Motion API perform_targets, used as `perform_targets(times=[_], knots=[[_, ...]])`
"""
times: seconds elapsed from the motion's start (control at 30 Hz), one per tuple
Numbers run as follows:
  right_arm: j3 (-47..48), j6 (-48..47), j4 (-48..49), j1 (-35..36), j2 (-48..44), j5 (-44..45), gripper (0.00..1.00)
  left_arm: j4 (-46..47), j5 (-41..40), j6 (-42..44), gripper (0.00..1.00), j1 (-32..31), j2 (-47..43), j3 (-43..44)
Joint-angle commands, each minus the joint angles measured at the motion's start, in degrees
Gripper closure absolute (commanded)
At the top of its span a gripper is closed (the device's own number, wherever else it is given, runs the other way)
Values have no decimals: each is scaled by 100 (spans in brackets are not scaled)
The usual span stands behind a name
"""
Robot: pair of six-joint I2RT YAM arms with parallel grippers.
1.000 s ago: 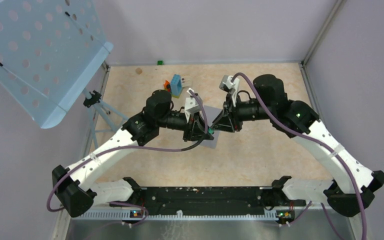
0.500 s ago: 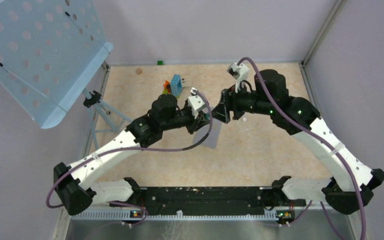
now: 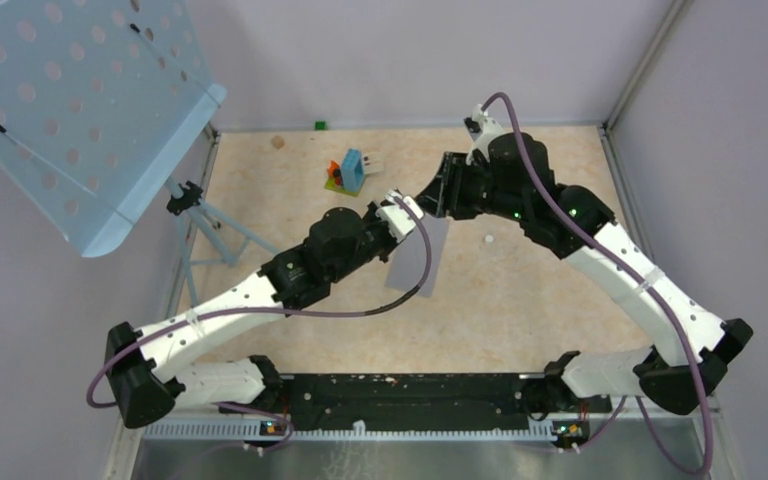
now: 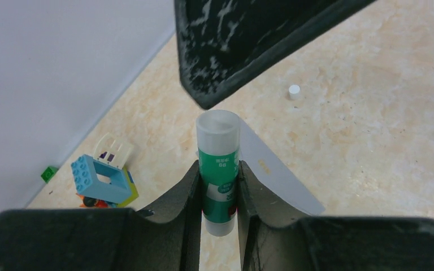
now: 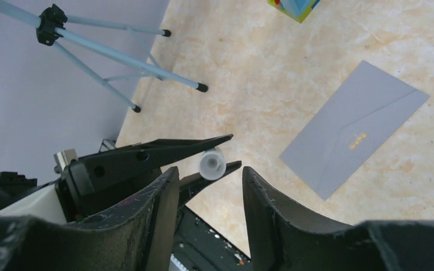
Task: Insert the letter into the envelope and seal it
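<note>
The grey envelope point(image 3: 415, 262) lies flat on the tan floor, flap side up point(image 5: 353, 129), and its end shows behind the stick point(image 4: 271, 172). My left gripper point(image 4: 218, 165) is shut on a green glue stick point(image 4: 219, 175) with a white top, held above the envelope's far end point(image 3: 415, 208). My right gripper point(image 5: 208, 172) is open and empty. It faces the stick's white end point(image 5: 211, 164) from a short distance point(image 3: 440, 195). The letter does not show in any view.
A small white cap point(image 3: 487, 240) lies on the floor right of the envelope point(image 4: 294, 91). A blue-orange-green block cluster point(image 3: 348, 172) sits near the back. A tripod point(image 5: 107, 53) with a blue perforated board point(image 3: 80, 110) stands left. Walls enclose the floor.
The grippers were together over the envelope. The right one has let go, opened and pulled back toward the far wall. The left moved the stick. A white cap now lies on the floor.
</note>
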Motion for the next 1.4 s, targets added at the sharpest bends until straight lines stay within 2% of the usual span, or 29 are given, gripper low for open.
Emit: perform_targets(times=[0.0,0.37,0.67,0.77,0.9,0.97,1.03,1.2,1.37], knots=[[-75,268,397,97,199,113,56,616,-224,228,100,-100,-166,-113],[-135,228,468,179,352,204,67,639,-112,262,100,-128,-138,-138],[-143,190,459,304,352,203,68,634,-107,222,100,-128,-116,-155],[-159,182,436,325,323,251,74,610,-102,203,100,-128,-119,-155],[-174,74,379,331,312,342,93,530,-14,-12,100,-126,-92,-113],[-121,-255,335,332,322,237,99,358,172,-269,100,-105,-93,-21],[-32,-1009,242,325,343,-64,100,16,934,-550,100,28,-102,136],[-85,-2840,-147,323,239,-1272,100,-481,4391,-1439,100,712,-84,724],[-373,-3847,-218,318,-35,-2497,100,-121,6089,-2196,100,917,-264,783]])
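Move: Just off the right hand's open fingers, about 1 cm ahead, 2 cm left and 3 cm below, is the upper white end of the glue stick; this end stands some 4 cm above the left hand, about 1 cm to its right and level fore and aft. From the right hand, the envelope lies flat 34 cm below, 3 cm left and 1 cm back; the small white cylinder 4 cm ahead, 13 cm right, 34 cm below. Reaching left and down about 3 cm, the right hand brings its open fingers around the glue stick's upper white end, pauses, then closes and pinches it, while the left keeps its hold nearly still. Then both draw back towards the bases, some 4–5 cm, wrists turning opposite ways: left clockwise and tipping down, right counter-clockwise by about 25 degrees and tipping up. ##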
